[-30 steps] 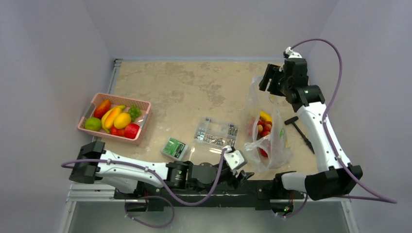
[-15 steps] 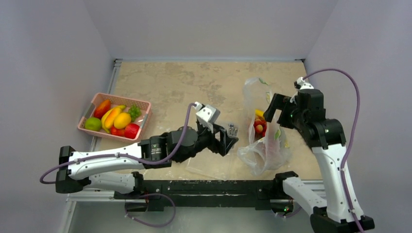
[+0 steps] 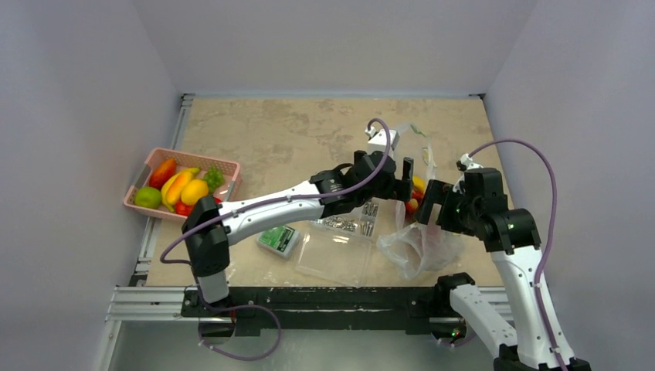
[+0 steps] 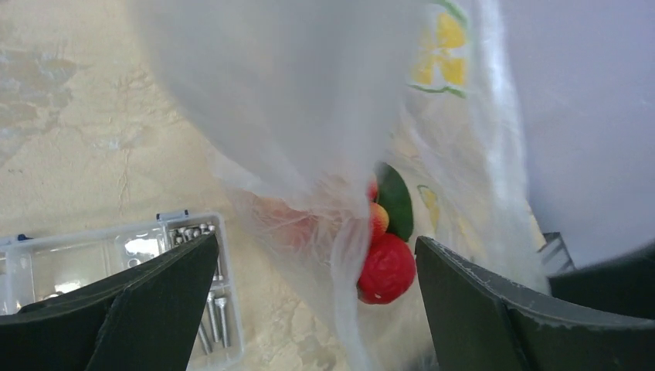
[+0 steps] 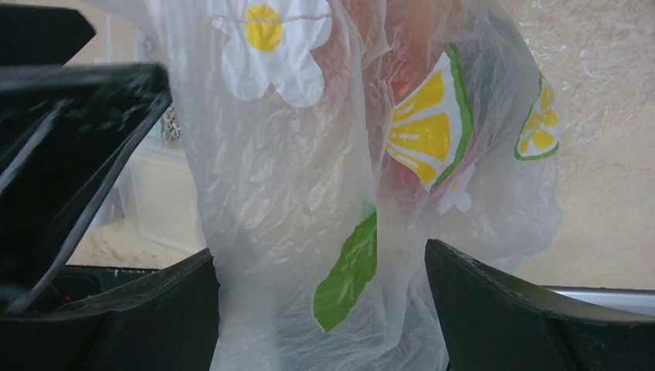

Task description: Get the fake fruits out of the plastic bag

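Note:
The plastic bag (image 3: 421, 241) stands crumpled at the right of the table, see-through with lemon-slice prints. Inside it are fake fruits (image 3: 412, 199): red pieces and a yellow one. My left gripper (image 3: 403, 184) reaches the bag's left side. In the left wrist view its jaws (image 4: 317, 243) are open, with bag film (image 4: 309, 116) and a red fruit (image 4: 386, 268) between them, nothing pinched. My right gripper (image 3: 429, 207) sits at the bag's right. Its jaws (image 5: 320, 255) are open around the bag (image 5: 309, 201), with reddish fruit (image 5: 409, 46) blurred behind the film.
A pink basket (image 3: 232, 167) with several fruits stands at the left. A clear box of metal parts (image 3: 347, 222) lies under my left arm, also seen as the box (image 4: 154, 255) beside the left finger. A small green packet (image 3: 278, 239) lies in front of it.
Both arms swung in to the bag: the left from the near edge up, the right down from the far side. Both sets of jaws stand wider than before.

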You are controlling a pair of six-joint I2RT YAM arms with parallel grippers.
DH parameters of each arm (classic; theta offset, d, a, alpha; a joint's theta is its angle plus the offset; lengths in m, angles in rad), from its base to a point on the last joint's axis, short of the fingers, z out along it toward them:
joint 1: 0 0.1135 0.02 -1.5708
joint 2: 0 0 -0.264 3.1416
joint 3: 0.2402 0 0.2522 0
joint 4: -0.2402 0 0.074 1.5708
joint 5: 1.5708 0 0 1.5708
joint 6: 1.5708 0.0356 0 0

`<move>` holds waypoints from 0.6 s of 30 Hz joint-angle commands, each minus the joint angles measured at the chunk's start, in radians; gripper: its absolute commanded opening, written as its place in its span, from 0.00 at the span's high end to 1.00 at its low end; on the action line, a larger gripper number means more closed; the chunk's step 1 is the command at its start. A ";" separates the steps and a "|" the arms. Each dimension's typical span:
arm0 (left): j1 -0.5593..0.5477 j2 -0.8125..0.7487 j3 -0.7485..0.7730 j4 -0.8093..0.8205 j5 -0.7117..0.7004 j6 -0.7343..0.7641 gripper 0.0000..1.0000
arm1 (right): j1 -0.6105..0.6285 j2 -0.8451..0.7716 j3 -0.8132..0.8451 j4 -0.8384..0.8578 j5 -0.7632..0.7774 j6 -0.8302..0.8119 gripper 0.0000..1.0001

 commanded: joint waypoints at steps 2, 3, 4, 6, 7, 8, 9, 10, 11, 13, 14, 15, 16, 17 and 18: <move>0.080 0.088 0.065 -0.004 0.108 -0.119 0.04 | 0.004 -0.054 -0.023 -0.009 0.044 0.017 0.14; 0.102 0.106 0.062 0.018 0.143 -0.125 0.10 | 0.004 -0.064 -0.031 -0.009 0.042 0.020 0.20; 0.117 0.121 0.059 0.038 0.183 -0.127 0.14 | 0.004 -0.068 -0.043 -0.010 0.036 0.021 0.25; 0.147 0.151 0.056 0.086 0.263 -0.107 0.28 | 0.004 -0.073 -0.075 -0.001 0.002 0.017 0.44; 0.162 0.166 0.062 0.102 0.307 -0.088 0.42 | 0.004 -0.078 -0.085 0.003 -0.003 0.022 0.63; 0.180 0.181 0.075 0.106 0.339 -0.081 0.58 | 0.003 -0.084 -0.087 0.003 0.005 0.030 0.86; 0.198 0.192 0.078 0.112 0.369 -0.079 0.67 | 0.004 -0.092 -0.084 0.005 0.019 0.039 1.00; 0.218 0.202 0.083 0.133 0.397 -0.077 0.73 | 0.004 -0.097 -0.082 0.006 0.047 0.049 1.00; 0.240 0.213 0.087 0.160 0.441 -0.069 0.78 | 0.003 -0.103 -0.074 0.007 0.088 0.062 1.00; 0.285 0.237 0.123 0.192 0.522 -0.052 0.91 | 0.004 -0.121 -0.057 0.033 0.130 0.103 1.00; 0.303 0.251 0.153 0.193 0.561 -0.040 0.96 | 0.004 -0.130 -0.039 0.042 0.158 0.124 1.00; 0.322 0.265 0.188 0.182 0.591 -0.028 1.00 | 0.004 -0.137 -0.026 0.058 0.185 0.137 1.00; 0.335 0.279 0.226 0.166 0.613 -0.020 1.00 | 0.004 -0.143 -0.018 0.083 0.204 0.141 1.00; 0.346 0.286 0.260 0.161 0.648 -0.008 1.00 | 0.003 -0.141 -0.009 0.096 0.230 0.140 1.00; 0.354 0.286 0.284 0.166 0.692 0.004 1.00 | 0.004 -0.128 0.004 0.100 0.268 0.135 1.00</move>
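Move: The bag's film for the left gripper to catch is about 6 cm ahead of it, 1 cm to its right and 8 cm below. The fruits lie some 9 cm to that hand's right, 1 cm ahead and 22 cm below, and the parts box 13 cm left, 1 cm back and 24 cm below. The right gripper has its fold of the bag between its open fingers, 1 cm back and 2 cm below, with the fruits roughly 6 cm straight ahead and 18 cm below. Reach the left gripper about 11 cm forward along the left side of the bag, dropping some 8 cm on the way, tipping it 15 degrees further down and shutting it on the film, then lift slightly. Meanwhile ease the right gripper back and down a centimetre or two, pinch the near fold, then draw that fold about 1.5 cm right, lifting slightly and turning a little clockwise. ##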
